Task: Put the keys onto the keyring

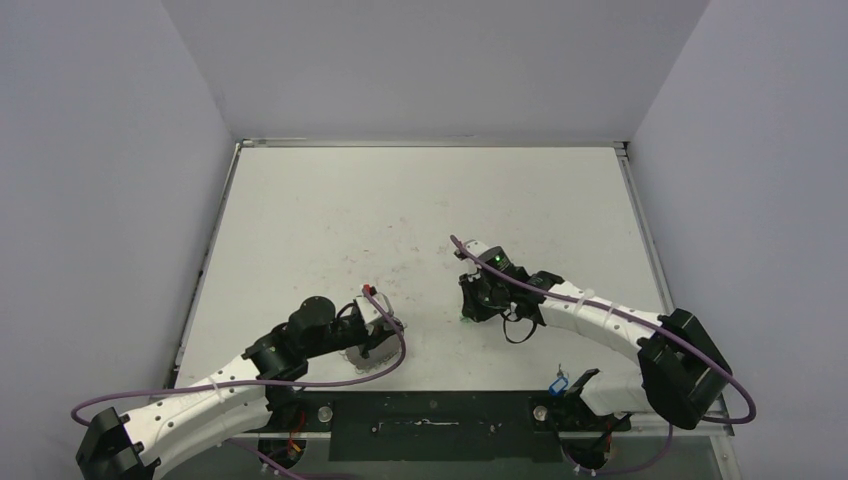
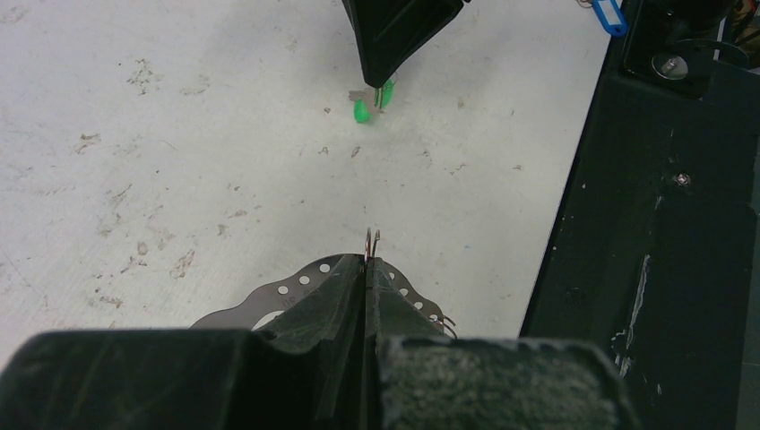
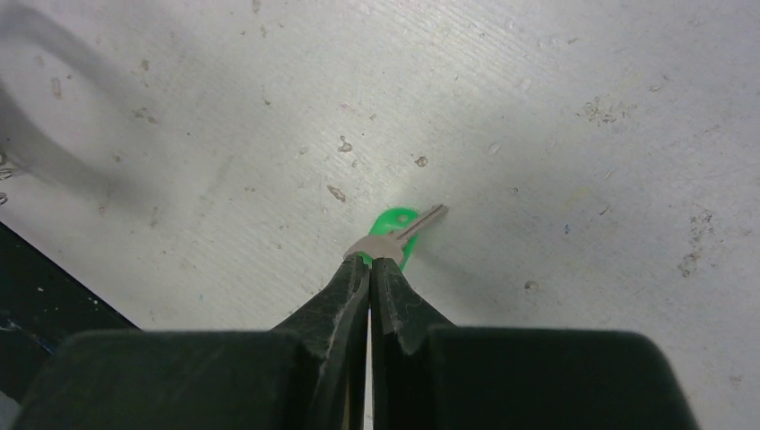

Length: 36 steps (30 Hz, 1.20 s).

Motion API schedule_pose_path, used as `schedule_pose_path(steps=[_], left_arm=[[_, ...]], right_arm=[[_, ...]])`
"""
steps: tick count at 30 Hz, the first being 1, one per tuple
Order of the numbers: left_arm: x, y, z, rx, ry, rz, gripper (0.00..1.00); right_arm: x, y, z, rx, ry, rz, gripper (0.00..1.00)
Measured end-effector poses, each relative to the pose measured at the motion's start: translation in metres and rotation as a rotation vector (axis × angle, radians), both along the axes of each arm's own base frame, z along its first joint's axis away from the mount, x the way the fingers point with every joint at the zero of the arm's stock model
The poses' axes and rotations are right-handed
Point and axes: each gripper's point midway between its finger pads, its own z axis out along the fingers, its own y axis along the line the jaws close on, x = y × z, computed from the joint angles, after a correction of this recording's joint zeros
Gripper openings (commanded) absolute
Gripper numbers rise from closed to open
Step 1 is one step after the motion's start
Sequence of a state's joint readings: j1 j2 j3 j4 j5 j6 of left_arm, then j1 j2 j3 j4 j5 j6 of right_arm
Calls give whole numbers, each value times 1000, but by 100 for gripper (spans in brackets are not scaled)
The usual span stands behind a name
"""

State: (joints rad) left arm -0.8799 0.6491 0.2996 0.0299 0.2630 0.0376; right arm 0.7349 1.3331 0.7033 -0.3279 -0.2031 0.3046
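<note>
My left gripper (image 1: 372,335) (image 2: 368,264) is shut on the keyring (image 2: 296,285), a thin grey wavy band with small holes. A split wire end (image 2: 369,240) pokes out past the fingertips. In the top view the ring (image 1: 362,362) curves below the gripper. My right gripper (image 1: 470,308) (image 3: 369,262) is shut on the metal head of the green-tagged key (image 3: 394,231). The blade points up and right, at or just above the table. The left wrist view shows this key (image 2: 363,109) under the right gripper (image 2: 384,82), some way ahead of the ring. The blue-tagged key (image 1: 558,383) (image 2: 608,16) lies by the right arm's base.
A black base plate (image 1: 430,425) (image 2: 645,251) runs along the near table edge, right of the keyring in the left wrist view. Purple cables (image 1: 300,382) loop off both arms. The white table (image 1: 400,210) is scuffed and walled on three sides.
</note>
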Motion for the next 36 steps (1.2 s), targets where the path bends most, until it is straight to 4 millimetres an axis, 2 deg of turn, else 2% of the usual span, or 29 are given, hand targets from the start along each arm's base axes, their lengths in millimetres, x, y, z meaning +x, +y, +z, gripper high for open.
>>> schedule_pose_path(steps=[8,15,25,36], left_arm=[[0,-1,0,-5,-1,-4,0],[-2,-2,-1,-13,1,-10,0],[-7,-7,0,-42,-1,-52,0],[-7,-10,3,-70,3,-48,0]], right_arm=[[-5,10,16,69,-6,19,0],[-15,30,30,153,-4,66,0],[-42,74,82,318,-103,243,0],[-67,101,97,390,-141,365,0]])
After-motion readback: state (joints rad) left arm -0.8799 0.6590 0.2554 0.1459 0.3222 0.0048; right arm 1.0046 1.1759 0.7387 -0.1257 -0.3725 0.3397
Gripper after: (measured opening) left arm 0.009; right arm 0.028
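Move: The right hand already holds the green-tagged key, hanging about 2 cm under its fingertips. Its goal, the small ring pinched in the left fingers, lies some 12 cm to its left, 4 cm back and 7 cm higher. The keyring plate carrying that ring sits about 18 cm left, 7 cm back and 1 cm above the right hand. From the left hand, the key is roughly 13 cm right, 4 cm ahead and 10 cm below. Still pinching the green-tagged key, the right hand carries it up by about 10 cm, leftward and back towards the small ring, rising first and then sweeping across. Its wrist turns about 30 degrees, counter-clockwise and with the fingers swinging up towards level. The left fingers keep their pinch on the ring and ease only about 1 cm towards the right hand. ##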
